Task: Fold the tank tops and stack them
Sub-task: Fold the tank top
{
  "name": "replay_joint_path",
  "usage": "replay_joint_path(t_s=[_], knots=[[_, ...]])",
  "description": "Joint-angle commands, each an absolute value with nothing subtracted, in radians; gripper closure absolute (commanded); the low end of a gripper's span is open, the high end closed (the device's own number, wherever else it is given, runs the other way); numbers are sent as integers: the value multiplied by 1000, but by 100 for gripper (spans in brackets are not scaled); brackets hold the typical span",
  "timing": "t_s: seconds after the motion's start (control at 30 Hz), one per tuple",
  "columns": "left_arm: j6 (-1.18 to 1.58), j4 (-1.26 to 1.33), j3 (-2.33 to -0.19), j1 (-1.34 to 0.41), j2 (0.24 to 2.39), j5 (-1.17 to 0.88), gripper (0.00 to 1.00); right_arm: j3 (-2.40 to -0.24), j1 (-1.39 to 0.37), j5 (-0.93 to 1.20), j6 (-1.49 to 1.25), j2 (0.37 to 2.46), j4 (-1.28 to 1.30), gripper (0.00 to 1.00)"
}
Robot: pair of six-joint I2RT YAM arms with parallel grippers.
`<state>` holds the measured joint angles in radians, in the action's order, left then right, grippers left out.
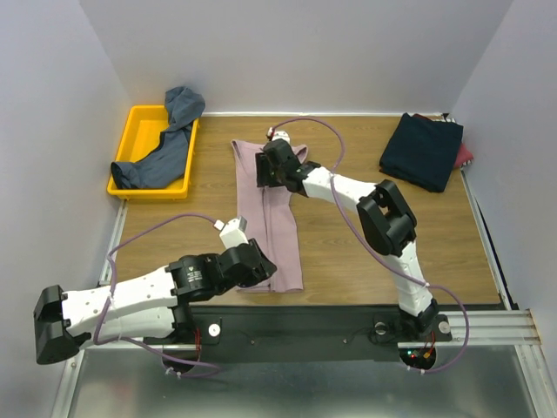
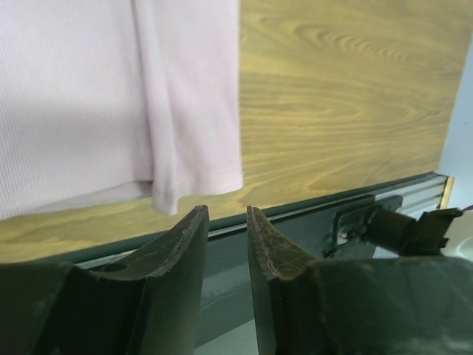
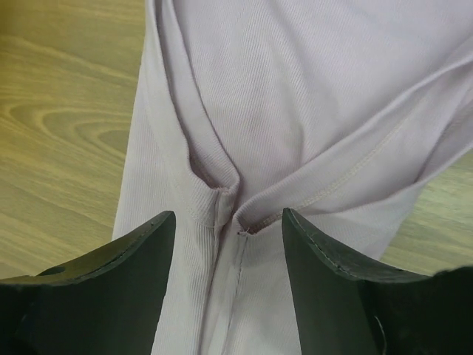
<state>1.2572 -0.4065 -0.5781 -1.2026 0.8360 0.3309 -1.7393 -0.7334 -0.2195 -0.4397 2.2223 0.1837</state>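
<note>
A dusty pink tank top (image 1: 277,218) lies on the wooden table as a long narrow strip, folded lengthwise. My left gripper (image 1: 261,268) is at its near end. In the left wrist view that gripper (image 2: 227,214) is open and empty over the table's front rail, just clear of the pink hem (image 2: 111,96). My right gripper (image 1: 264,167) is at the far end. There it stands open (image 3: 229,218), its fingers either side of the puckered shoulder seam (image 3: 236,200) without pinching it. A blue-grey tank top (image 1: 165,148) drapes over the yellow tray. A folded dark navy top (image 1: 422,150) lies at the back right, with red cloth (image 1: 465,157) under its edge.
The yellow tray (image 1: 130,131) sits at the back left against the wall. A black and metal rail (image 1: 348,318) runs along the near table edge. Grey walls close in the left, back and right sides. Purple cables (image 1: 348,218) trail from both wrists.
</note>
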Motion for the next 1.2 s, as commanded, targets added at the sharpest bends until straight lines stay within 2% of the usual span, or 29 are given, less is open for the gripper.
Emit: replay_joint_path(t_s=[0.0,0.1,0.13,0.23,0.4,0.6,1.0,1.03,1.17], knots=[[1152,-436,-678,-1163,865,402,66,-1753,-677,-278,-420,2111,166,36],[1057,-342,-689,-1069,926,325,79,-1729,-591,-255,-449,2089,173,38],[1037,-304,-683,-1045,940,296,83,-1712,-569,-247,-465,2083,176,42],[965,-132,-692,-993,1017,213,90,-1695,-494,-218,-482,2092,176,43],[888,-65,-781,-965,1253,132,100,-1747,-424,-189,-480,2164,176,43],[867,41,-778,-930,1408,71,100,-1836,-388,-169,-500,2249,176,42],[856,110,-729,-894,1512,6,100,-1901,-383,-133,-558,2336,166,44],[856,113,-726,-894,1517,6,100,-1905,-383,-133,-560,2341,164,45],[857,123,-710,-894,1529,5,100,-1942,-383,-123,-561,2370,158,63]])
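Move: The tank top's far right corner lies about 13 cm ahead of the right hand, 14 cm to its right and 3 cm below; the far left corner is roughly 15 cm ahead and 10 cm left, and the gathered centre folds are right under the fingers. For the left hand, the tank top's right edge is some 10 cm ahead, 8 cm right and 9 cm down, with the near right hem corner 3 cm back and 10 cm right. Lift the right gripper clear of the centre folds and swing it right and forward, about 15 cm across, turning some 20 degrees clockwise, then lower it over the tank top's far right corner, edging back left as the half-open fingers begin to close around it. Meanwhile bring the left gripper about 10 cm forward, down and to the right, shutting its fingers, to just over the lower body's right edge. ##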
